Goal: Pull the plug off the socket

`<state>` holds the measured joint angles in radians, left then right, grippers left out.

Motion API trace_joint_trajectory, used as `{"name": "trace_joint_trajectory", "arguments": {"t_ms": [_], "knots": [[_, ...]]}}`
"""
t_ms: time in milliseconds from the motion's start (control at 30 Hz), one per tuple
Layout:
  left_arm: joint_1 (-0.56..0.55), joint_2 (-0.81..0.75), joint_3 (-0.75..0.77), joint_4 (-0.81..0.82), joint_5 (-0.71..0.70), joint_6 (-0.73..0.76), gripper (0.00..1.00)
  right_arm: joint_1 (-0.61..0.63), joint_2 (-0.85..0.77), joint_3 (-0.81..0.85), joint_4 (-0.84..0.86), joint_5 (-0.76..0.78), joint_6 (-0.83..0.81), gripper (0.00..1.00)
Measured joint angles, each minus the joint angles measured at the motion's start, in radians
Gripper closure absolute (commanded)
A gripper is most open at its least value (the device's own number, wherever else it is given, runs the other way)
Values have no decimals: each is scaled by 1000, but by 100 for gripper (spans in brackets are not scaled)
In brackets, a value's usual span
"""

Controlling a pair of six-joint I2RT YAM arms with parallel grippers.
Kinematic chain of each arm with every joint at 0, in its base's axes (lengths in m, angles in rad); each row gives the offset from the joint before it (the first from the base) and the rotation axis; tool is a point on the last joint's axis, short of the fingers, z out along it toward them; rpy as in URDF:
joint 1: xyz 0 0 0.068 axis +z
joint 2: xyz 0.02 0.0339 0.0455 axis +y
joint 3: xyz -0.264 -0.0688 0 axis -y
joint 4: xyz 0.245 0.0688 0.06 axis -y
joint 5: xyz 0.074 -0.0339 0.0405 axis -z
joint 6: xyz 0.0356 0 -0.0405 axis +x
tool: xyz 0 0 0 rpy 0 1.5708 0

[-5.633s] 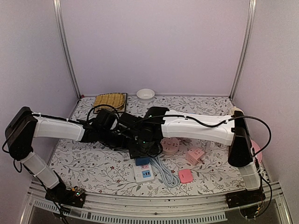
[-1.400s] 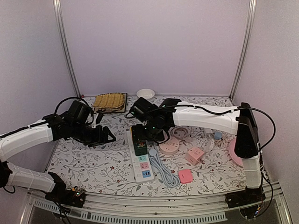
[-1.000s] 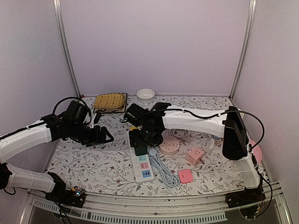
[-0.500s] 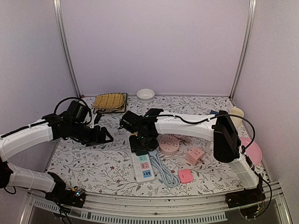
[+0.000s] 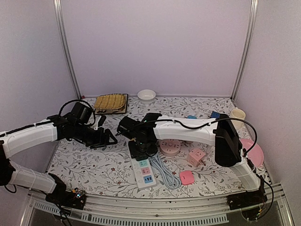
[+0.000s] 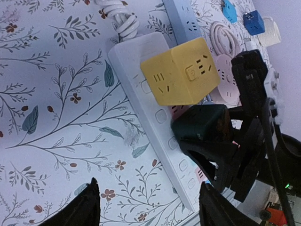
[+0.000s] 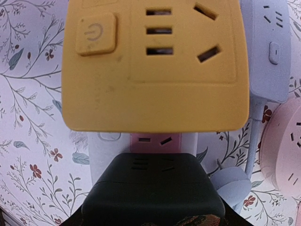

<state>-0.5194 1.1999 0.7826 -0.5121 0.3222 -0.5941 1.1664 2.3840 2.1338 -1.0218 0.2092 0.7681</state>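
A white power strip, the socket [image 5: 145, 172] [image 6: 155, 137] [image 7: 103, 156], lies on the floral table. Two cube plugs sit on it: a yellow one [image 6: 181, 77] [image 7: 155, 66] and, right beside it, a dark green one [image 6: 202, 127] [image 7: 150, 183]. My right gripper [image 5: 141, 149] [image 7: 150, 214] reaches down over the dark green plug, its black fingers [image 6: 244, 155] clasping the plug's two sides. My left gripper [image 5: 106, 138] [image 6: 150, 207] hovers open over bare table just left of the strip, holding nothing. The top view hides both plugs under the right wrist.
A grey-blue strip [image 7: 268, 47] with its coiled cable [image 5: 164, 172] lies right of the white one. A round pink socket [image 5: 170, 147], a pink cube [image 5: 196, 157] and a flat pink block [image 5: 186, 177] lie further right. A woven mat [image 5: 110, 101] and a white bowl [image 5: 146, 94] sit at the back.
My right gripper has slid left and down along the strip onto the dark green plug, and its jaws have narrowed around it. The left arm has risen and swung out to the left.
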Motion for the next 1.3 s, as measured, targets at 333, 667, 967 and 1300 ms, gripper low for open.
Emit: {"name": "trace_joint_trajectory", "arguments": {"t_ms": [333,667,967,1300], "knots": [[1,71,-28,60,47,-8,27,103,-6,0,-37,-7,4,85],[1,187,-26,133,79,-13,27,122,-10,-1,-43,-18,18,85],[1,209,-33,173,90,-24,27,109,-12,0,-47,-20,18,85],[1,212,-73,260,90,-45,27,90,-13,35,-81,-26,-13,85]]}}
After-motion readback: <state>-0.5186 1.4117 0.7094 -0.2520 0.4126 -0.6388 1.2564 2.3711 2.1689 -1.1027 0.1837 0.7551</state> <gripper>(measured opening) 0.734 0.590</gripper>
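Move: The yellow plug, still on the power strip, lies some 9 cm to the right of the left hand, about 3 cm ahead and 7 cm below; the dark green plug is about 11 cm right, 2 cm back and equally low. The right hand already grips the green plug, its middle about 1 cm under the hand point. From the right hand the yellow one is about 5 cm ahead, 2 cm left and 1 cm lower, while a grey round plug is 6 cm right, level fore-and-aft and 4 cm lower. Keeping its grip on the dark green plug, the right hand drags it and the power strip under it about 6.5 cm back and slightly left, pauses, then eases some 1.5 cm forward again and starts to lift by about 1 cm. Meanwhile the left hand, fingers staying open, sinks about 5 cm and shifts a couple of centimetres right towards the yellow plug, bringing one finger over its left edge by the power button, apparently touching it, without closing. ##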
